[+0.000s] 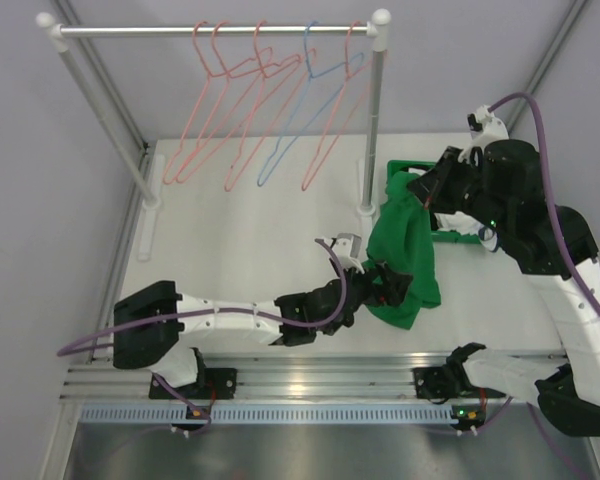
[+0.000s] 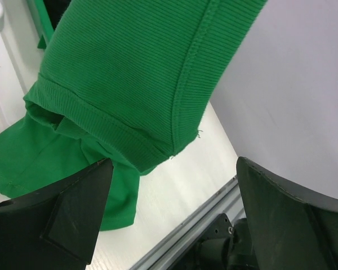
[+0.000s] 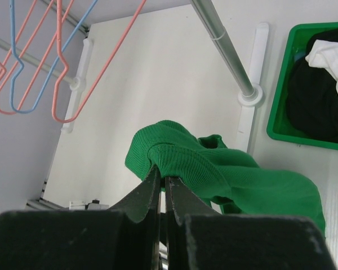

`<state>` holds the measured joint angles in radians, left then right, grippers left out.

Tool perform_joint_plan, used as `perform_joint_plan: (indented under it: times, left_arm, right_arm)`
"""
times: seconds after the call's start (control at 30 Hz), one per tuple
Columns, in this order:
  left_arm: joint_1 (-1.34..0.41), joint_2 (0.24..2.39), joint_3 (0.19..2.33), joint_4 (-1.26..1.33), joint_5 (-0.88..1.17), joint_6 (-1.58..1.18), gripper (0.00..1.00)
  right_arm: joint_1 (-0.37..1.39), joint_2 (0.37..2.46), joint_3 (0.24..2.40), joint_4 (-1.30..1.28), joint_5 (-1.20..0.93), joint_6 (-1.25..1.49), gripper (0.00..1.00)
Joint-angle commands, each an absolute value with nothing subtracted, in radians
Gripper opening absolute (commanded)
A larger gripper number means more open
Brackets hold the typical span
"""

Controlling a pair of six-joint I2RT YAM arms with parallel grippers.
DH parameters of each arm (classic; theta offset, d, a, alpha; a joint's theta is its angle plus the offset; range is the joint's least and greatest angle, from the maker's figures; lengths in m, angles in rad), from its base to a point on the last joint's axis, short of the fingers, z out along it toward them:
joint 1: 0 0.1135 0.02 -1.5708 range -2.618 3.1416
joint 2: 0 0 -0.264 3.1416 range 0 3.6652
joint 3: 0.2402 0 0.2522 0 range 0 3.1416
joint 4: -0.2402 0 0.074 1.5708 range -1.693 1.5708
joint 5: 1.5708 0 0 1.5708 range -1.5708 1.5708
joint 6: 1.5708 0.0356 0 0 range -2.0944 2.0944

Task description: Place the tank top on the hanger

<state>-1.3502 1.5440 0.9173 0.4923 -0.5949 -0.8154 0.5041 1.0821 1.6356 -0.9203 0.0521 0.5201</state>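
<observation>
The green tank top (image 1: 405, 250) hangs bunched from my right gripper (image 1: 421, 192), which is shut on a fold of its ribbed edge (image 3: 163, 169). The rest of the fabric (image 3: 242, 180) drapes down onto the table. My left gripper (image 1: 388, 283) stands wide open beside the lower part of the top. In the left wrist view a hemmed edge (image 2: 129, 79) hangs just beyond the black fingers (image 2: 62, 219), with green fabric and table between them. Several pink hangers (image 1: 263, 72) hang on the rail at the back, and several of them show in the right wrist view.
A blue hanger (image 1: 310, 60) hangs among the pink ones on the white rail (image 1: 130, 31). The rack's right post (image 1: 373, 120) stands just left of the tank top. A green bin (image 3: 279, 112) holding black and white garments sits to the right of the post.
</observation>
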Motion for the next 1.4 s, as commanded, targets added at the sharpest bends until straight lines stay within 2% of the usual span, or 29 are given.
perform_joint_plan:
  times: [0.0, 0.2, 0.33, 0.57, 0.67, 0.7, 0.9, 0.93, 0.97, 1.1, 1.27, 1.37]
  left_arm:
    - [-1.353, 1.578, 0.977, 0.500, -0.666, -0.857, 0.96]
    - [-1.351, 1.612, 1.009, 0.511, -0.721, -0.867, 0.96]
    - [-1.351, 1.626, 1.020, 0.534, -0.761, -0.868, 0.88]
    - [-1.348, 1.637, 1.019, 0.551, -0.752, -0.845, 0.53]
    - [-1.347, 1.621, 1.000, 0.551, -0.759, -0.833, 0.24]
    - [-1.347, 1.606, 0.996, 0.536, -0.765, -0.831, 0.01]
    - [-1.348, 1.497, 0.976, 0.445, -0.778, -0.785, 0.00]
    - [-1.347, 1.409, 0.965, 0.337, -0.784, -0.767, 0.00]
    - [-1.347, 1.408, 0.965, 0.336, -0.784, -0.767, 0.00]
    - [-1.350, 1.176, 0.946, 0.169, -0.840, -0.698, 0.00]
    - [-1.347, 0.973, 1.028, -0.030, -0.887, -0.580, 0.00]
    - [-1.348, 0.936, 1.138, -0.122, -0.902, -0.493, 0.00]
  right_arm:
    - [0.526, 1.081, 1.644, -0.848, 0.057, 0.520, 0.00]
    - [0.531, 1.086, 1.657, -0.857, 0.052, 0.523, 0.00]
    - [0.531, 1.085, 1.663, -0.868, 0.054, 0.522, 0.00]
    - [0.532, 1.069, 1.654, -0.876, 0.055, 0.522, 0.00]
    - [0.532, 1.063, 1.649, -0.876, 0.052, 0.522, 0.00]
    - [0.532, 1.062, 1.644, -0.873, 0.052, 0.522, 0.00]
    - [0.531, 1.051, 1.641, -0.876, 0.063, 0.497, 0.00]
    - [0.532, 1.046, 1.660, -0.887, 0.063, 0.476, 0.00]
    - [0.532, 1.046, 1.660, -0.887, 0.063, 0.476, 0.00]
    - [0.532, 1.042, 1.719, -0.896, 0.038, 0.433, 0.00]
    - [0.534, 1.060, 1.781, -0.890, -0.047, 0.419, 0.00]
    - [0.532, 1.084, 1.836, -0.881, -0.086, 0.425, 0.00]
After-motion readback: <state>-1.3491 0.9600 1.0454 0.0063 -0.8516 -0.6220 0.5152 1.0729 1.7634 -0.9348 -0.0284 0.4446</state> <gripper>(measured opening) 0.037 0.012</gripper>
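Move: The tank top hangs from the right fingers, and the loose edge the open left hand goes for is about 3 cm ahead of that hand, 1 cm to its right and 1 cm below. Around it, the rack's near post foot is some 28 cm ahead, 5 cm left and 20 cm below; the green bin is about 30 cm ahead, 15 cm right and 19 cm below. From the right hand the edge is roughly 4 cm back, level sideways and 19 cm below. Easing forward a couple of centimetres and turning slightly counter-clockwise, the left hand takes the tank top's edge between its open fingers and pinches it shut, then swings up and left about 16 cm each way, drawing the edge away from the bin side. The right fingers keep their pinch, staying in place until they rise about 4 cm and ease back 2 cm at the end. ##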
